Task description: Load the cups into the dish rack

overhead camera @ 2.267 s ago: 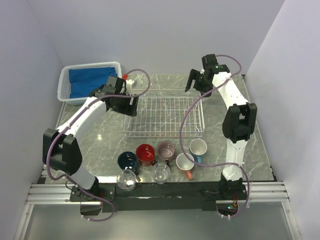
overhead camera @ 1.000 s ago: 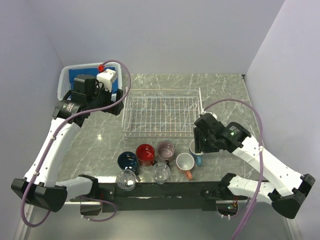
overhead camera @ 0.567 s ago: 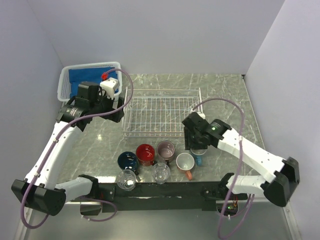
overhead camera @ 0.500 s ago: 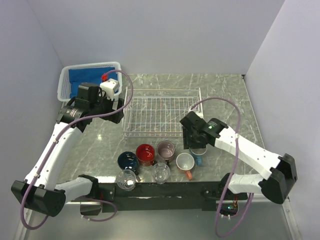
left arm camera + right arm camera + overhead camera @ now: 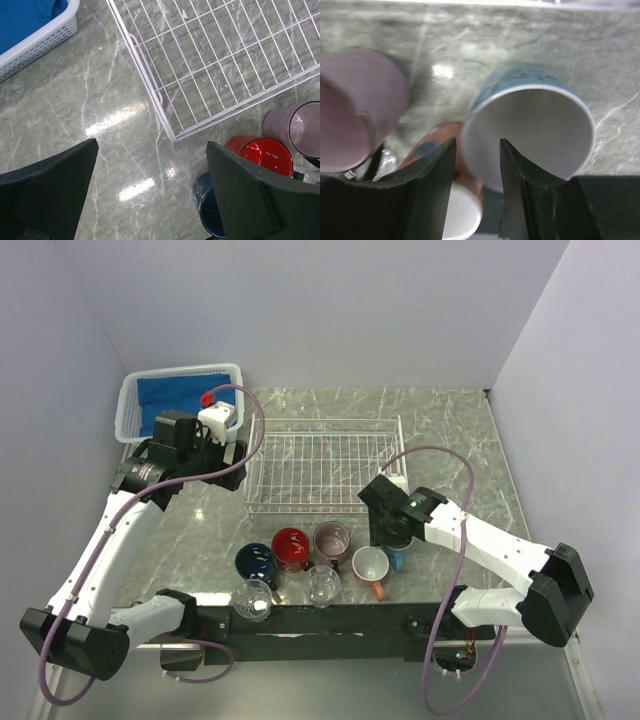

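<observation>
Several cups stand in a cluster near the front edge: navy (image 5: 256,561), red (image 5: 291,547), mauve (image 5: 332,538), salmon-orange (image 5: 371,565), and two clear glasses (image 5: 253,598) (image 5: 322,584). My right gripper (image 5: 388,524) is down over the light-blue mug (image 5: 535,125). In the right wrist view my gripper (image 5: 477,145) straddles the mug's rim, one finger outside and one inside, still apart. The white wire dish rack (image 5: 325,470) holds nothing. My left gripper (image 5: 222,455) hangs wide open by the rack's left side, above bare table (image 5: 151,150).
A white plastic basket (image 5: 170,405) with a blue cloth sits at the back left. In the left wrist view the rack's near-left corner (image 5: 170,132) lies just ahead, with the red cup (image 5: 260,152) and navy cup (image 5: 212,210) to the right. The mauve cup (image 5: 355,110) and salmon-orange mug (image 5: 427,147) crowd the right gripper.
My right arm has swung toward the near side and lowered onto the light-blue mug, and its jaws have narrowed around the rim. The left gripper has risen and shifted slightly left.
</observation>
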Robot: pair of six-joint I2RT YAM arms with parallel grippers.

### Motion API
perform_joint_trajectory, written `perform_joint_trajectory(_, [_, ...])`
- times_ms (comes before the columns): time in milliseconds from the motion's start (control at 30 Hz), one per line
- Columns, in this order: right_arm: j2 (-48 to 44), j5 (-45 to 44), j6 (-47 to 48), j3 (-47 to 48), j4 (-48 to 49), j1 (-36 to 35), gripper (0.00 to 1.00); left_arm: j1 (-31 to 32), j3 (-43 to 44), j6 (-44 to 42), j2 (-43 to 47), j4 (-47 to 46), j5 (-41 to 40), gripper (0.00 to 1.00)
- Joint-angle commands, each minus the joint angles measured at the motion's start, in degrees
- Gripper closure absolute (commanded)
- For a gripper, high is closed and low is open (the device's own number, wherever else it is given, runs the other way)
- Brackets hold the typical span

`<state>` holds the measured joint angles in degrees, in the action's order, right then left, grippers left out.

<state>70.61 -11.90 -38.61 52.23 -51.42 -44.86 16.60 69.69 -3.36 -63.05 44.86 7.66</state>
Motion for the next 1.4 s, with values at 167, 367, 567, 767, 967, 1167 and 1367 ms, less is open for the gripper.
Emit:
perform_joint_trajectory(167, [-1.79,-4.0,-1.21,-6.26,7.73,-0.84,0.53,0.19,0.97,1.77,1.7,-1.53,0.16,0.04])
perform_joint_trajectory(367, [1.81,-4.45,-0.59,-6.26,10.54,-0.84,0.54,0.19,1.15,2.04,1.44,-1.44,0.07,0.04])
perform_joint_trajectory(567, [4.45,-4.8,0.03,-7.58,11.96,-0.75,0.74,0.1,0.62,1.86,1.87,-1.27,-0.37,0.04])
perform_joint_trajectory(767, [3.13,-6.38,-0.15,-5.82,8.37,-0.93,0.97,0.1,0.45,1.95,1.96,-1.71,-0.37,0.04])
perform_joint_trajectory(967, [-2.4,-9.54,-0.5,3.38,-1.91,-0.93,1.0,0.19,1.41,1.69,1.26,-1.88,-0.1,0.04])
perform_joint_trajectory(1167, [-7.85,-10.95,-0.94,18.75,-14.14,-0.93,1.0,0.19,4.13,1.07,-0.85,-2.58,0.69,0.03])
perform_joint_trajectory(1367, [-6.81,-5.78,0.72,36.23,-18.28,-0.84,1.0,0.1,12.38,2.91,-5.59,-1.71,4.02,0.04])
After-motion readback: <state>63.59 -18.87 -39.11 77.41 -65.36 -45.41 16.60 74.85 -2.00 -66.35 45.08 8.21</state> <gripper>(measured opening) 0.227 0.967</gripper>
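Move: The light-blue cup stands upright just to the right of the right hand; its middle is about 4 cm right, 2 cm ahead and 6 cm below, so the left wall is nearly under the fingers. The orange-handled cup is some 5 cm back and 2 cm left, the purple cup about 11 cm left and 1 cm ahead, and the dish rack's middle 17 cm ahead and 12 cm left. From the left hand, the light-blue cup lies about 38 cm right, 9 cm back and 21 cm below. The right hand sinks about 4 cm with its half-open fingers astride the left wall of the light-blue cup, easing slightly forward on the way, then closes to pinch that wall, one finger inside and the other outside. Keeping the pinch, it lifts the cup quickly by some 20 cm, almost straight up, while the wrist tips the fingertips forward and up by about 15 degrees; near the end the open, empty left hand starts up and forward by a couple of centimetres. ##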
